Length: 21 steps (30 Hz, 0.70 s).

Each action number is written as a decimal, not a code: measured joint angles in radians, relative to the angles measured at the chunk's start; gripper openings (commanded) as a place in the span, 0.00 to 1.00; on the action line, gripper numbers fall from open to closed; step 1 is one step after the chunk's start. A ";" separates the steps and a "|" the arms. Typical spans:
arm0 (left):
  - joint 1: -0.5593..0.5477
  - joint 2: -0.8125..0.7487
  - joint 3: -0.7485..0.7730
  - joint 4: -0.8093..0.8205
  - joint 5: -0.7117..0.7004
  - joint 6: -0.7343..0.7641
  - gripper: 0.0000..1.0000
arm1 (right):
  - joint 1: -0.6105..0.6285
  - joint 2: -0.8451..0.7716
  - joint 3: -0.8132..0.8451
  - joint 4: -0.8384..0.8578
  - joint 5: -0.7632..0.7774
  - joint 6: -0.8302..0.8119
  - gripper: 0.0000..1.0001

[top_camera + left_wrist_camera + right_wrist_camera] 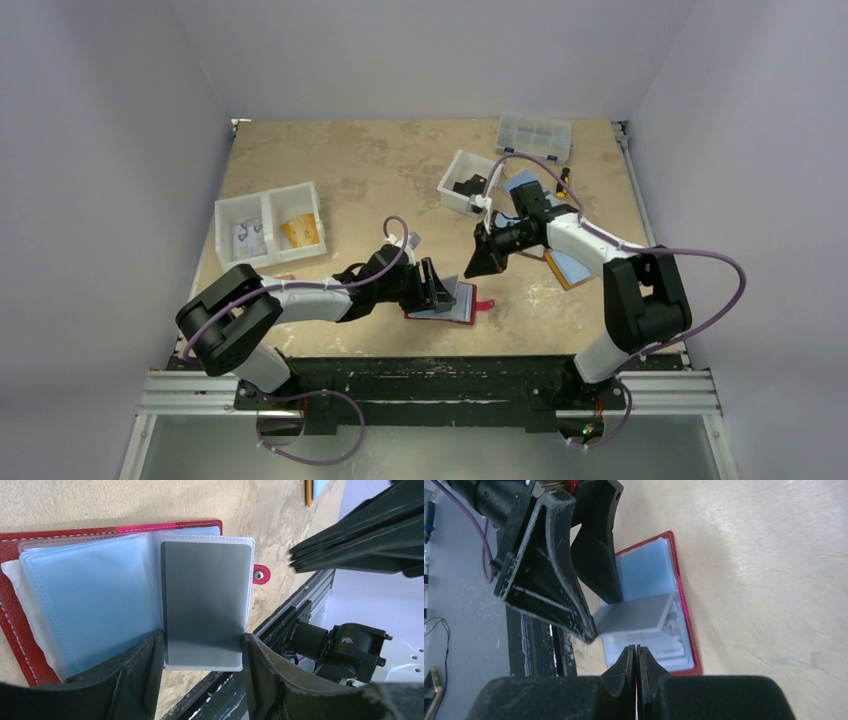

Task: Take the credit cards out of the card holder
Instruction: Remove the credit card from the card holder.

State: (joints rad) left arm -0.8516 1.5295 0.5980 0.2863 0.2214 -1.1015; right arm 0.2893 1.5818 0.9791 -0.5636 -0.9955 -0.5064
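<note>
The dark red card holder (pixel 458 305) lies open near the table's front edge, its strap tab (pixel 260 574) pointing right. My left gripper (pixel 201 637) is shut across the width of one clear sleeve page, which holds a grey card (pixel 205 605) and is lifted off the pages below. A light blue card (pixel 95 605) sits in the sleeves to the left. In the right wrist view a pale grey-white printed card (pixel 664 647) shows in the sleeve under the lifted page. My right gripper (pixel 635 650) hovers just beyond the holder's back right corner, shut with nothing in it.
A white two-compartment bin (pixel 268 225) stands at the left. A smaller white bin (pixel 462 183) and a clear organizer box (pixel 535 135) are at the back. A tan fold-out holder with blue cards (pixel 568 268) lies under the right arm. The metal rail (pixel 430 385) runs along the front edge.
</note>
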 measured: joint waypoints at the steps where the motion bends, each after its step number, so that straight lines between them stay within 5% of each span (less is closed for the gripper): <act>1: 0.000 0.000 -0.006 0.014 0.004 -0.006 0.35 | 0.021 0.009 -0.001 0.023 0.013 0.027 0.03; 16: 0.001 0.002 -0.073 0.140 0.024 -0.064 0.37 | 0.100 0.130 0.016 0.020 0.055 0.056 0.03; 21: 0.001 0.010 -0.074 0.169 0.035 -0.069 0.53 | 0.136 0.134 0.020 0.020 0.059 0.052 0.04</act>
State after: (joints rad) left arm -0.8509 1.5398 0.5243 0.4553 0.2565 -1.1709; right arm 0.4255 1.7161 0.9993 -0.5438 -0.9367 -0.4541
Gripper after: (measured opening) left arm 0.562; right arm 0.059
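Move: My left hand still holds the clear card page by its two side edges, the page's middle lying about 3 cm ahead and 2 cm to the right of that hand, at its height. From my right hand, the raised page is roughly 3 cm back, 5 cm left and 3 cm below. The open card holder centres some 7 cm back, 7 cm left and 8 cm below it; the red snap tab is about 7 cm back, 5 cm right and equally low. With its fingers kept shut, I bring my right hand down nearly 4 cm and some 2 cm left, then draw it level, back and farther left by a centimetre or so each way, slipping the tips under the near right-hand edge of the raised page. My left hand keeps its grip on the page and stays in place, turning only about 5 degrees. ##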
